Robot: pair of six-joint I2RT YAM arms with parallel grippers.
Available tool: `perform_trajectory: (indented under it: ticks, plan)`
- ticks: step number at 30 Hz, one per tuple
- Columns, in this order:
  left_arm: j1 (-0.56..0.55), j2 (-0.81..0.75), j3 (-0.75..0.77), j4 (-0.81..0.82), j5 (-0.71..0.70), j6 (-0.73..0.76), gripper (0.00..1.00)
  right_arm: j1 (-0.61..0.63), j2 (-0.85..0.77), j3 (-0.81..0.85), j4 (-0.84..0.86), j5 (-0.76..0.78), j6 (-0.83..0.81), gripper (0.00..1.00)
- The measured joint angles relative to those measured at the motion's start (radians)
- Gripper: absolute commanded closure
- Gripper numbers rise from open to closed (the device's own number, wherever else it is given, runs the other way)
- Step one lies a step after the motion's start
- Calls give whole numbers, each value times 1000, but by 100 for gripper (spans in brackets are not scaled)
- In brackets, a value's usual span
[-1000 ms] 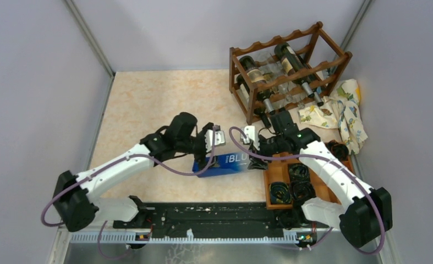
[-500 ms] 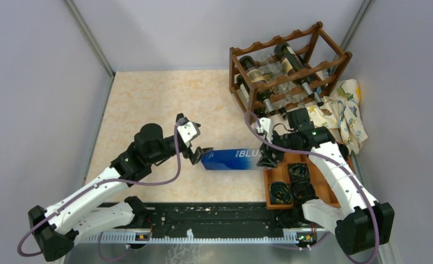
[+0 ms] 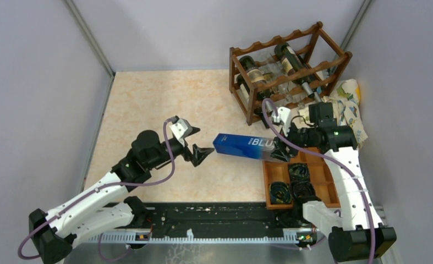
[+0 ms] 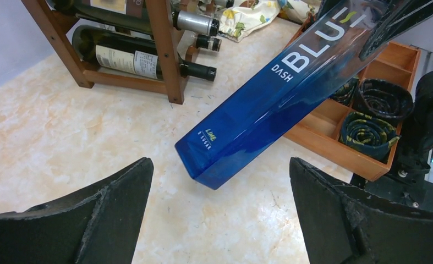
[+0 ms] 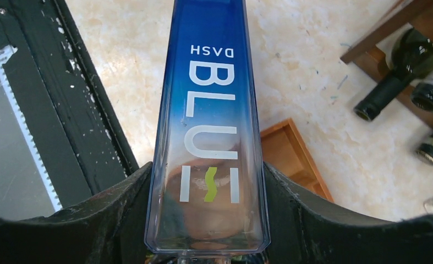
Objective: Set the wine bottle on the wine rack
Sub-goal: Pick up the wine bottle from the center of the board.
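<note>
The wine bottle (image 3: 241,146) is a square blue one lettered "DASH BLU", lying roughly level with its base pointing left. My right gripper (image 3: 280,149) is shut on its clear neck end, over the tray's corner. In the right wrist view the bottle (image 5: 208,110) fills the gap between the right gripper's (image 5: 207,181) fingers. My left gripper (image 3: 198,142) stands open a little left of the base, with the bottle (image 4: 269,104) beyond the left gripper's (image 4: 219,187) wide-apart fingers. The wine rack (image 3: 280,39) of dark reddish wood stands at the back right, also seen as the rack (image 4: 159,49).
Several dark bottles (image 3: 291,58) lie in the rack, necks toward me. A wooden compartment tray (image 3: 271,179) with rolled dark items sits under my right arm. A patterned cloth (image 3: 346,110) lies right of the rack. A black rail (image 3: 214,220) runs along the near edge.
My right gripper has carried the bottle up and to the right, toward the rack. My left gripper has come away from the bottle's base and drawn back to the left, open.
</note>
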Motion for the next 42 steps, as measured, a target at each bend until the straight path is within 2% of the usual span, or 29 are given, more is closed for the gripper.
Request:
perform_trajectory:
  ticks: [10, 20, 29, 33, 36, 42]
  plan:
    - [11, 129, 174, -113, -32, 126, 1, -149, 2, 95, -204, 63, -95, 100]
    - [11, 187, 143, -213, -132, 239, 1, -236, 44, 297, -370, 173, -157, 100]
    - [11, 197, 142, -264, -147, 296, 1, -303, 44, 333, -440, 330, -162, 100]
    - [11, 211, 142, -283, -146, 311, 1, -368, 61, 353, -461, 385, -182, 100]
    - [11, 213, 141, -298, -145, 313, 1, -461, 90, 389, -465, 404, -219, 100]
    - [11, 207, 139, -307, -143, 315, 1, -549, 138, 457, -466, 431, -257, 100]
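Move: The blue wine bottle is already clamped near its neck end in the right hand. For that hand the middle of the wine rack lies about 37 cm ahead, 8 cm to the right and 8 cm lower. The wooden tray's middle is roughly 17 cm right, about level fore and aft and 20 cm below; the patterned cloth lies some 32 cm ahead, 32 cm right and 20 cm below. From the left hand the rack is about 37 cm ahead, 40 cm right and 12 cm lower. The blue wine bottle, still gripped near its neck end, is carried about 18 cm right by the right hand, across in front of the rack and farther over the tray, rising 5 cm while the wrist swings clockwise some 30 degrees and tips the bottle's base end down. The left hand, empty and open, eases 4 cm forward, then sinks to 7 cm below its start, fingers tipping down. ##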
